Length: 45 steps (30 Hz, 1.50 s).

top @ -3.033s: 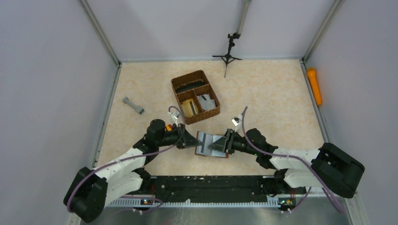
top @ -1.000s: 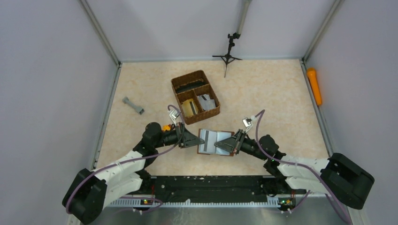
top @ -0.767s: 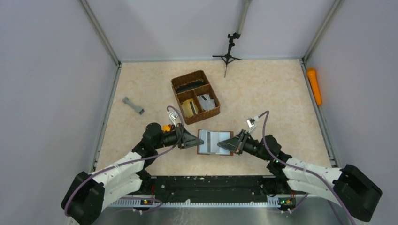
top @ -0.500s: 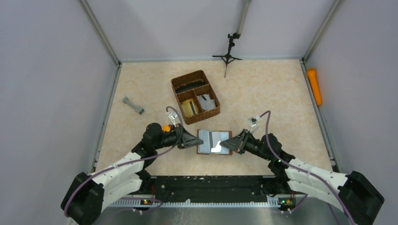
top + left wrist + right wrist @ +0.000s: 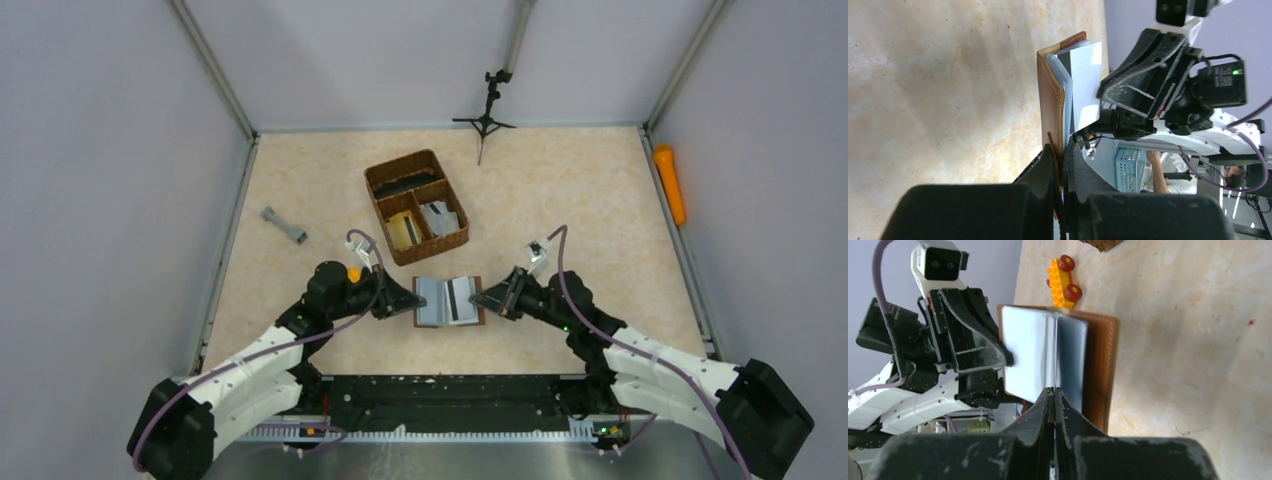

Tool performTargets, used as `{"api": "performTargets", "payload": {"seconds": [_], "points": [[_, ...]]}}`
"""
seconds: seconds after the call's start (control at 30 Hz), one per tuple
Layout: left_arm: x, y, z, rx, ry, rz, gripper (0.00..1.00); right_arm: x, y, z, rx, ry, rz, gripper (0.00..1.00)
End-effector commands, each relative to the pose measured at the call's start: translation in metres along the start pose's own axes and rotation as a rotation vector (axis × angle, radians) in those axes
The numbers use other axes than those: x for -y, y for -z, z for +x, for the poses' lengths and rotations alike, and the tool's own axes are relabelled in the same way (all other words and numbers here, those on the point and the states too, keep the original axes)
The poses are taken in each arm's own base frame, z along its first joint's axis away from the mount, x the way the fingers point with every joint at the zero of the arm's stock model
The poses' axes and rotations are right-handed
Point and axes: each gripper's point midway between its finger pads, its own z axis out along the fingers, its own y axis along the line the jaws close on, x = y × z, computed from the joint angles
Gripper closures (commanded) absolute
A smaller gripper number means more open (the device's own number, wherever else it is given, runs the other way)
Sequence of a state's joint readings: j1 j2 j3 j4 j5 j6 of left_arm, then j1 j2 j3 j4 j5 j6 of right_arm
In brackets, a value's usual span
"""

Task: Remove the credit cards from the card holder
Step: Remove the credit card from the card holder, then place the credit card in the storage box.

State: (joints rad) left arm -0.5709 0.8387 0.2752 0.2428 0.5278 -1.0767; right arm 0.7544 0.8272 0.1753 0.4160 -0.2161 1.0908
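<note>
The brown card holder (image 5: 448, 300) is held open above the table, its grey-silver inside up. My left gripper (image 5: 408, 300) is shut on its left leather edge; in the left wrist view the jaws (image 5: 1064, 147) pinch the brown cover (image 5: 1050, 100). My right gripper (image 5: 482, 298) comes in from the right and is shut on the edge of a thin grey-silver credit card (image 5: 1025, 355) that stands up from the holder (image 5: 1100, 370). The same card (image 5: 1085, 80) shows pale in the left wrist view. My right gripper's tips (image 5: 1054, 390) meet on the card's edge.
A brown woven basket (image 5: 417, 205) with compartments stands just behind the holder. A yellow toy brick with red wheels (image 5: 1064, 276) lies near the holder's far corner. A grey dumbbell-shaped piece (image 5: 284, 226) lies at the left, an orange object (image 5: 669, 183) by the right wall, a small tripod (image 5: 486, 110) at the back.
My right gripper has drawn back from over the holder's right half to its right edge. The holder has shifted slightly left with my left gripper. A card flashed bright as it tilted up.
</note>
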Motion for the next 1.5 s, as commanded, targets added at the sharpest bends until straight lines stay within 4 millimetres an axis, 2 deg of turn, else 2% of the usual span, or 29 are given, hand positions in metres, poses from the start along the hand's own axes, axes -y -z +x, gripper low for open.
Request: {"api": "performTargets", "payload": {"seconds": [0.0, 0.23, 0.43, 0.53, 0.6, 0.8, 1.07, 1.27, 1.47], "points": [[0.016, -0.004, -0.013, 0.033, -0.041, 0.044, 1.0, -0.032, -0.012, -0.02, -0.018, 0.115, -0.052, 1.0], [0.006, -0.005, -0.021, 0.052, -0.057, -0.043, 1.0, -0.037, -0.029, -0.034, -0.063, 0.162, -0.033, 1.0], [-0.001, -0.003, -0.022, 0.059, -0.068, -0.078, 1.0, -0.033, -0.037, -0.036, -0.108, 0.182, -0.011, 1.0], [-0.007, -0.005, -0.019, 0.042, -0.065, -0.097, 1.0, -0.038, -0.042, -0.046, -0.11, 0.201, -0.006, 1.0], [-0.011, -0.007, -0.016, 0.021, -0.064, -0.106, 1.0, -0.045, -0.048, -0.06, -0.104, 0.234, 0.003, 1.0], [-0.018, -0.007, -0.013, 0.009, -0.07, -0.128, 1.0, -0.045, -0.063, -0.088, -0.097, 0.235, 0.012, 1.0], [-0.023, -0.007, -0.01, -0.006, -0.075, -0.143, 1.0, -0.049, -0.101, -0.142, -0.065, 0.251, 0.017, 1.0], [-0.022, -0.006, -0.008, -0.022, -0.091, -0.141, 1.0, -0.027, -0.137, -0.168, -0.074, 0.249, 0.055, 1.0], [-0.027, -0.003, -0.006, -0.031, -0.107, -0.164, 1.0, -0.005, -0.166, -0.184, -0.08, 0.233, 0.081, 1.0]]}}
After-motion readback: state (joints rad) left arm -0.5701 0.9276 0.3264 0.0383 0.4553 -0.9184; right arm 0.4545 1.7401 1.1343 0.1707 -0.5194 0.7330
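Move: Ahead of the right hand, which already pinches a striped card, the box compartment with the silver cards lies about 25 cm out, 8 cm to its left and 10 cm below. The gold-card compartment sits beside it, about 8 cm farther left and 3 cm nearer. The card holder is 5 cm left of the right hand, level with it. From the left hand, the silver-card compartment is some 26 cm ahead, 4 cm right and 11 cm lower. Drawing the pinched card free of the holder, the right hand creeps forward, then speeds up towards the silver-card compartment, about 21 cm forward and 5 cm left in all. It ends about 3 cm higher, its fingers still shut and dipping 10 degrees or so. The left hand keeps its grip on the holder, sinking nearly 5 cm and tipping its fingertips down. ##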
